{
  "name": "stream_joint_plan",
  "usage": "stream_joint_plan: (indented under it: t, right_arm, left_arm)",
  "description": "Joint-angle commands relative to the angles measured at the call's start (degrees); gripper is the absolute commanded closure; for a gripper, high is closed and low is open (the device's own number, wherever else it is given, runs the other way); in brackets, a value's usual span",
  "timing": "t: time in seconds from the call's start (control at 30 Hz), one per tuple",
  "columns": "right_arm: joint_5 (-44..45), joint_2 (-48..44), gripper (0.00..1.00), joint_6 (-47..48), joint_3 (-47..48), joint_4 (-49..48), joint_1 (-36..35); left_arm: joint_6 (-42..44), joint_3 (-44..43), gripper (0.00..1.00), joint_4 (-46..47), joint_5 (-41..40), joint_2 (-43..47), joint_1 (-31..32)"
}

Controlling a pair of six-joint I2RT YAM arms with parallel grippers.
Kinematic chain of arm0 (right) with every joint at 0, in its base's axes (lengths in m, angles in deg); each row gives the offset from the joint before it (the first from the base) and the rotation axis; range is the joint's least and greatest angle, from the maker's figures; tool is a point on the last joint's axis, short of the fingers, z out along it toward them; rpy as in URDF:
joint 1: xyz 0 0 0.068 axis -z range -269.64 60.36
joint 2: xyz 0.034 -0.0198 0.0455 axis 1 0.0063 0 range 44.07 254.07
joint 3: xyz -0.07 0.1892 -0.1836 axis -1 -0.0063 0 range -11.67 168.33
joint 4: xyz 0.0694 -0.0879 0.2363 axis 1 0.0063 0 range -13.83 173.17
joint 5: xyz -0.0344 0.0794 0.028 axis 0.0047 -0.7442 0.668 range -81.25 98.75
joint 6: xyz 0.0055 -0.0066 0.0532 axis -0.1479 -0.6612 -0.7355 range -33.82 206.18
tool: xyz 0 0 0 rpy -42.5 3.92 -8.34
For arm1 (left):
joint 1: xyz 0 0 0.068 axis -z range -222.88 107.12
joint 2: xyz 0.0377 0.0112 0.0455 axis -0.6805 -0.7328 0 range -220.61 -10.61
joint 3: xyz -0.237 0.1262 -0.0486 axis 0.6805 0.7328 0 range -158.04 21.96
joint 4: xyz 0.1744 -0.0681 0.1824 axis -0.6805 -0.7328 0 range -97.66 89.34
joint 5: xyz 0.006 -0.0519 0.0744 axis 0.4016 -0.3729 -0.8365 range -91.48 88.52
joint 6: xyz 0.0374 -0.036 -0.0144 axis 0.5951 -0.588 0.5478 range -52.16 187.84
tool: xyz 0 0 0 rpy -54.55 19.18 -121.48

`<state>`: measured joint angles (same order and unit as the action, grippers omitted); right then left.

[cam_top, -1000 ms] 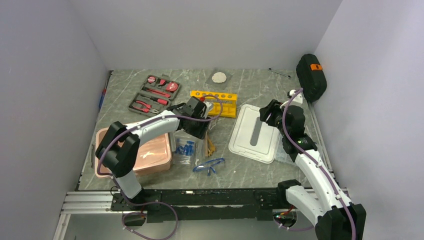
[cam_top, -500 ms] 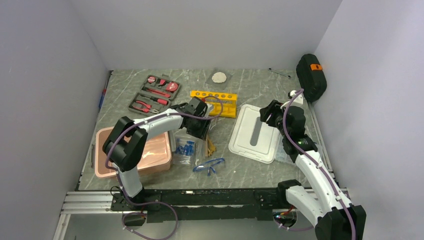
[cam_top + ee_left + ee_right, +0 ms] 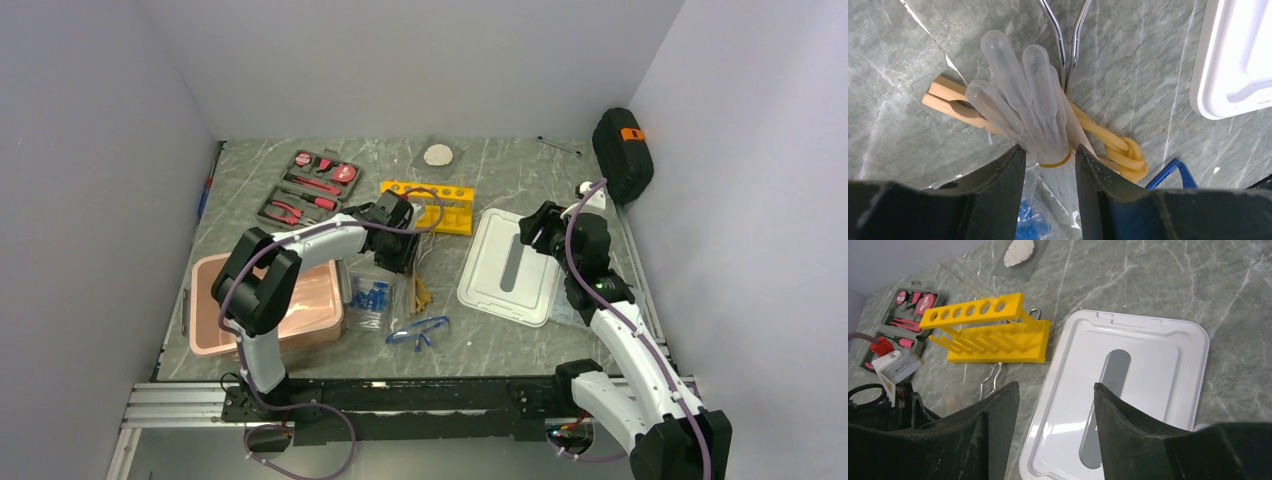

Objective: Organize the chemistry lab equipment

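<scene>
A bundle of clear plastic pipettes [image 3: 1023, 100], bound by a rubber band, lies across tan wooden clamps [image 3: 948, 97] and a knotted yellow rubber tube [image 3: 1125, 152]. My left gripper [image 3: 1050, 152] straddles the bundle at the band, its fingers closing in from both sides. Under the fingers lies the clear bag of blue-capped tubes [image 3: 372, 298]. Just in front of it are the blue safety glasses [image 3: 418, 331]. The yellow test-tube rack [image 3: 428, 205] stands behind the left gripper [image 3: 395, 245]. My right gripper [image 3: 1055, 385] hovers open and empty over a white lid [image 3: 1128, 385].
A pink bin [image 3: 300, 310] sits at the near left. The red-and-black tool kit [image 3: 310, 188] lies open at the back left. A black case [image 3: 622, 152] leans at the right wall. A bent wire holder [image 3: 1068, 35] lies beyond the pipettes.
My left gripper's jaws have narrowed around the pipette bundle, and the left arm's elbow has swung right. The right arm has not moved.
</scene>
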<state>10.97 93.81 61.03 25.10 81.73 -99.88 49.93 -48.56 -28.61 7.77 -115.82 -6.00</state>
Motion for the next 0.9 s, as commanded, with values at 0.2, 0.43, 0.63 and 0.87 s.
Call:
stream_joint_plan:
  t: [0.2, 0.43, 0.63, 0.87]
  right_arm:
    - [-0.76, -1.43, 0.41, -0.61, -0.10, -1.48, 0.22]
    - [-0.13, -2.26, 0.41, -0.43, -0.15, -1.02, 0.23]
    - [0.31, -2.65, 0.41, 0.07, -0.20, -0.46, 0.20]
    - [0.80, -3.28, 0.41, 0.18, -0.07, 0.12, 0.24]
  left_arm:
    - [-1.85, -2.43, 0.60, 1.39, 2.17, -2.33, -0.38]
    - [-2.83, -2.03, 0.69, 1.25, 2.49, -3.27, -0.82]
    - [-3.91, -0.88, 0.91, 2.41, 3.11, -2.17, -1.04]
    - [-4.41, 1.03, 1.00, 4.37, 2.56, 2.50, -1.03]
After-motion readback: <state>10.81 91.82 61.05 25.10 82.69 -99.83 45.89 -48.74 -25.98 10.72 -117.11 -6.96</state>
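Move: The banded bundle of plastic pipettes lies right between my open left fingertips, its middle some 1 cm below the hand point. The metal tongs are about 4 cm ahead and 4 cm right of that hand, and the yellow tubing 5 cm back and 4 cm right. The bag with blue parts sits 6 cm back and 7 cm left. From my right hand the pipettes are roughly 26 cm left, 2 cm back and 18 cm below. I shut my left fingers from about half open to nearly closed around the pipettes, slowly at first and then quickly, and pinch their stems just below the bulbs. As they close, the hand creeps about 1 cm to the right, staying low over the table, with only a tilt of some 5 degrees. ##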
